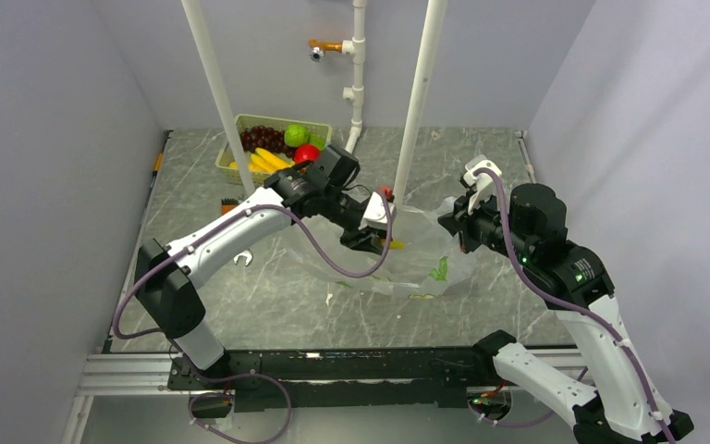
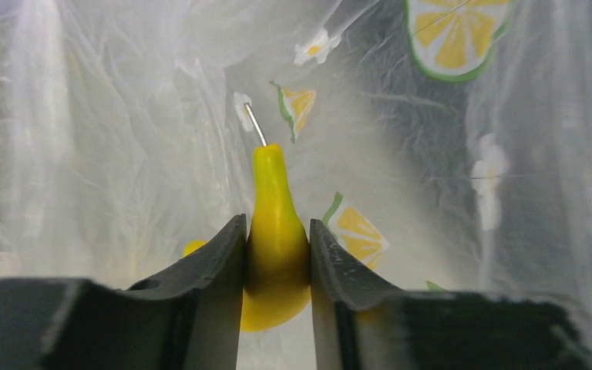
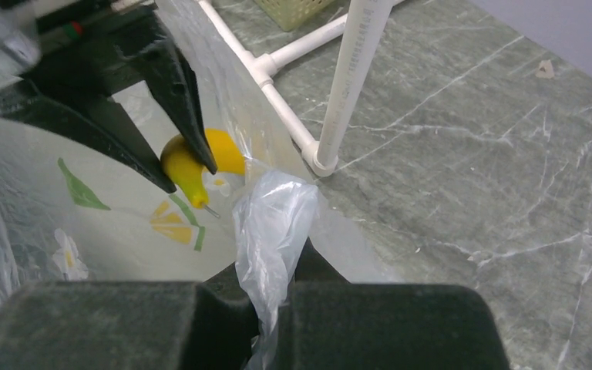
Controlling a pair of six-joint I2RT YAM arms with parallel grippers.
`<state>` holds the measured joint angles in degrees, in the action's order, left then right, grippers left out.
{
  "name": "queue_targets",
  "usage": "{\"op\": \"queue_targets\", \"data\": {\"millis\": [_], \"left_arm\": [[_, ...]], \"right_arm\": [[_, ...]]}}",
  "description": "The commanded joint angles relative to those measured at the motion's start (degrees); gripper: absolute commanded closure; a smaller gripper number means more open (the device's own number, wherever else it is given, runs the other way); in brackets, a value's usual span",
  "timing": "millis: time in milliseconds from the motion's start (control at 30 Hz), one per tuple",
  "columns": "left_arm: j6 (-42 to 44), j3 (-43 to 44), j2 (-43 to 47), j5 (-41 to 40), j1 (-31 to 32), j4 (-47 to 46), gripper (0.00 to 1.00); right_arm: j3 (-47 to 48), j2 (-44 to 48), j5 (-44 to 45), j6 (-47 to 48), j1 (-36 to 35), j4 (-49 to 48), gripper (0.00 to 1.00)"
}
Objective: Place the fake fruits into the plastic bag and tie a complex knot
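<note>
The plastic bag [image 1: 418, 266] lies open mid-table, clear film with lemon and flower prints [image 2: 123, 154]. My left gripper [image 1: 375, 242] reaches into its mouth, and its jaws [image 2: 277, 248] press both sides of a yellow pear [image 2: 277, 223], stem tip pointing away. The same pear [image 3: 187, 166] shows between the left fingers [image 3: 189, 100] in the right wrist view. My right gripper [image 1: 450, 228] is shut on a bunched edge of the bag [image 3: 272, 223], holding it up. The remaining fake fruits, grapes [image 1: 261, 137], a green one [image 1: 296, 135], a red one [image 1: 307, 153] and bananas [image 1: 266, 161], sit in the basket.
The pale green basket [image 1: 319, 125] stands at the back left. Two white PVC posts [image 1: 416, 102] rise behind the bag, with a floor pipe [image 3: 277, 92] between them. A silver wrench [image 1: 243, 259] lies left of the bag. Grey walls close in on both sides.
</note>
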<state>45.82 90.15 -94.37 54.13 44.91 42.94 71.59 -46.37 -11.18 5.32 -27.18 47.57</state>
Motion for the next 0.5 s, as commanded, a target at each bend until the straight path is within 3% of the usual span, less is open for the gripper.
{"op": "queue_targets", "data": {"millis": [0,167,267,367,467], "left_arm": [[0.6,-2.2,5.7,-5.6,0.8,-6.2,0.49],[-1.7,-2.4,9.2,-6.4,1.1,-6.7,0.31],[-4.6,1.6,9.6,-4.8,0.6,-5.0,0.29],[-16.9,7.4,10.8,1.0,-2.1,-9.2,0.27],[-34.7,10.3,11.6,2.5,-7.9,-23.2,0.27]], "right_arm": [[-0.1,0.1,-0.4,-0.9,0.1,-0.1,1.0],[-0.6,-0.3,-0.4,-0.5,0.1,0.4,1.0],[-0.8,-0.4,-0.4,-0.2,0.2,0.5,1.0],[-0.9,-0.3,-0.3,0.1,0.1,0.8,1.0],[-1.0,-0.3,-0.3,0.6,0.2,1.2,1.0]]}}
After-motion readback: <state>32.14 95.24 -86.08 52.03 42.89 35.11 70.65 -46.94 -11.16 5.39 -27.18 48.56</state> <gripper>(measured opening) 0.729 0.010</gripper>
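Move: The left hand still pinches the fake pear inside the open bag. The bag's floor, with a yellow fruit already on it, lies almost straight below, about 2 cm to its right and 18 cm down. The pipe-frame corner stands some 7 cm ahead, level sideways and 19 cm down; the fruit basket is about 26 cm ahead, 25 cm left and 17 cm below. From the right hand, that floor is about level ahead, 10 cm left and 24 cm down. The left fingers open wide and let go of the pear inside the bag, the hand dipping about 1 cm as they part. Then it climbs away from the bag's floor, faster and faster, to some 10 cm higher, fingertips tilting up and swinging forward by roughly 15 degrees in all. The right hand keeps its pinch on the bag's rim and sinks about 1 cm. ##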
